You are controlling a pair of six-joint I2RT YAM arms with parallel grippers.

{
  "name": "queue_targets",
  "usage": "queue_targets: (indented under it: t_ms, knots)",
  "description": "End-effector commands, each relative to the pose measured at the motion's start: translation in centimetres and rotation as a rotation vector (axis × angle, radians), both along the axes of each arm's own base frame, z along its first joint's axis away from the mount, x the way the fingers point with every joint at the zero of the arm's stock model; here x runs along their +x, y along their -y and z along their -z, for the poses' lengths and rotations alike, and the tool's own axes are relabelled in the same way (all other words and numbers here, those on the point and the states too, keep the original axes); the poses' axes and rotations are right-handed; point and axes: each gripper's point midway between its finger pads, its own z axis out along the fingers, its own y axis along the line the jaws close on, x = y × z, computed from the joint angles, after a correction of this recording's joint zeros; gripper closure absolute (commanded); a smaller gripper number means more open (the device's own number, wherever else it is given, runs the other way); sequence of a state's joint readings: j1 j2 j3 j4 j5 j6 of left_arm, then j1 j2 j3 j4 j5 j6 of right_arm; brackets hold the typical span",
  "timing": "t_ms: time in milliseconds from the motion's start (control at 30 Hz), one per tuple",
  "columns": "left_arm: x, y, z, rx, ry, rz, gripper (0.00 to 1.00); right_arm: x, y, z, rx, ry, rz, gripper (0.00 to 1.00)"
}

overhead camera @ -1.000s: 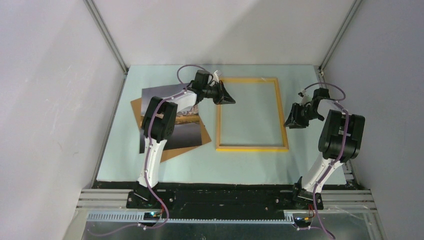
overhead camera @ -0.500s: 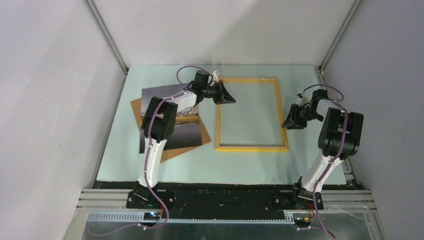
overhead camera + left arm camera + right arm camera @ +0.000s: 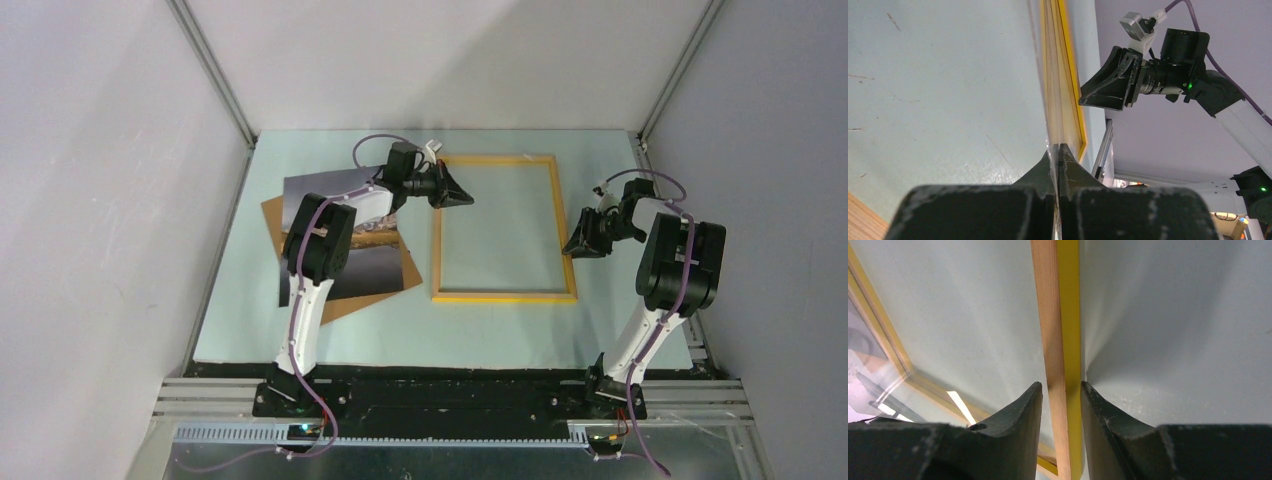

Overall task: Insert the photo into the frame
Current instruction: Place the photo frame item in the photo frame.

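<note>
The yellow-edged frame [image 3: 505, 296] lies flat mid-table. The photo [image 3: 372, 268] lies to its left, half under the left arm, on a brown backing board [image 3: 272, 213]. My left gripper [image 3: 465, 198] points right across the frame's left rail, near its far corner. In the left wrist view its tips [image 3: 1055, 146] are shut at the level of the frame's glossy pane [image 3: 1053, 75]; whether anything is pinched is not visible. My right gripper [image 3: 578, 247] stands open astride the right rail [image 3: 1063, 315], with its tips [image 3: 1059, 385] close on either side and a narrow gap at the left finger [image 3: 1020, 405].
White enclosure walls stand close to the mat on the left, right and back. Both arm bases sit at the near edge on a metal rail [image 3: 450, 395]. The right gripper [image 3: 1098, 97] shows across the frame in the left wrist view.
The right gripper has shifted a little left onto the right rail, its jaws slightly narrower. The left gripper has edged slightly toward the back. Frame and photo lie as before.
</note>
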State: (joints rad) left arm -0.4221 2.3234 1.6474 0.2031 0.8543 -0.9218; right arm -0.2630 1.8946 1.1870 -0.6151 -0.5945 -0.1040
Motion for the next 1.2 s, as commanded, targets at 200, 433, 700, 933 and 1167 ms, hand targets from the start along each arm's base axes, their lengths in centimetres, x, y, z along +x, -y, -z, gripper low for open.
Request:
queue_targets:
  t_ms: [200,433,700,933,1167]
  knots:
    - [-0.31,0.55,-2.55,-0.079,0.058,0.044,1.00,1.20,-0.21,-0.45,0.018,0.029,-0.006,0.63]
    - [-0.72,0.76,-3.09,-0.097,0.058,0.055,0.88,1.23,-0.22,-0.29,0.018,0.020,-0.006,0.65]
    - [-0.80,1.01,-2.89,-0.100,0.048,0.052,0.81,1.21,-0.20,-0.29,0.016,0.020,-0.007,0.65]
    - [-0.72,1.32,-2.49,-0.100,0.045,0.058,0.79,1.19,-0.26,-0.23,0.020,0.018,-0.008,0.65]
    - [-0.49,1.44,-2.37,-0.099,0.057,0.058,0.78,1.13,-0.26,-0.16,0.020,0.015,-0.009,0.65]
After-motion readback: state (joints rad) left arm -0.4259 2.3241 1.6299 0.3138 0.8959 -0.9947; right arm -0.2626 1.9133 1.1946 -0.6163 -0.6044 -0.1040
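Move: The left gripper, shut on the clear sheet, hangs about 8 cm above the frame opening it is meant for, whose middle is some 4 cm back and 9 cm right. The left bar passes about 6 cm to its left at the same depth, and the photo lies roughly 29 cm left and 8 cm back. The right gripper already straddles the right bar directly beneath its pads, with the near right corner about 11 cm straight back. Raise the left gripper about 1.5 cm, drifting barely half a centimetre to the right and rolling some 5 degrees. Part its shut fingers to about a fifth of full opening as it rises, ending the pinch while the clear sheet stays between them. Meanwhile keep the right gripper in place and close its slightly open jaws the last bit onto the right bar, pinching it from both sides. ##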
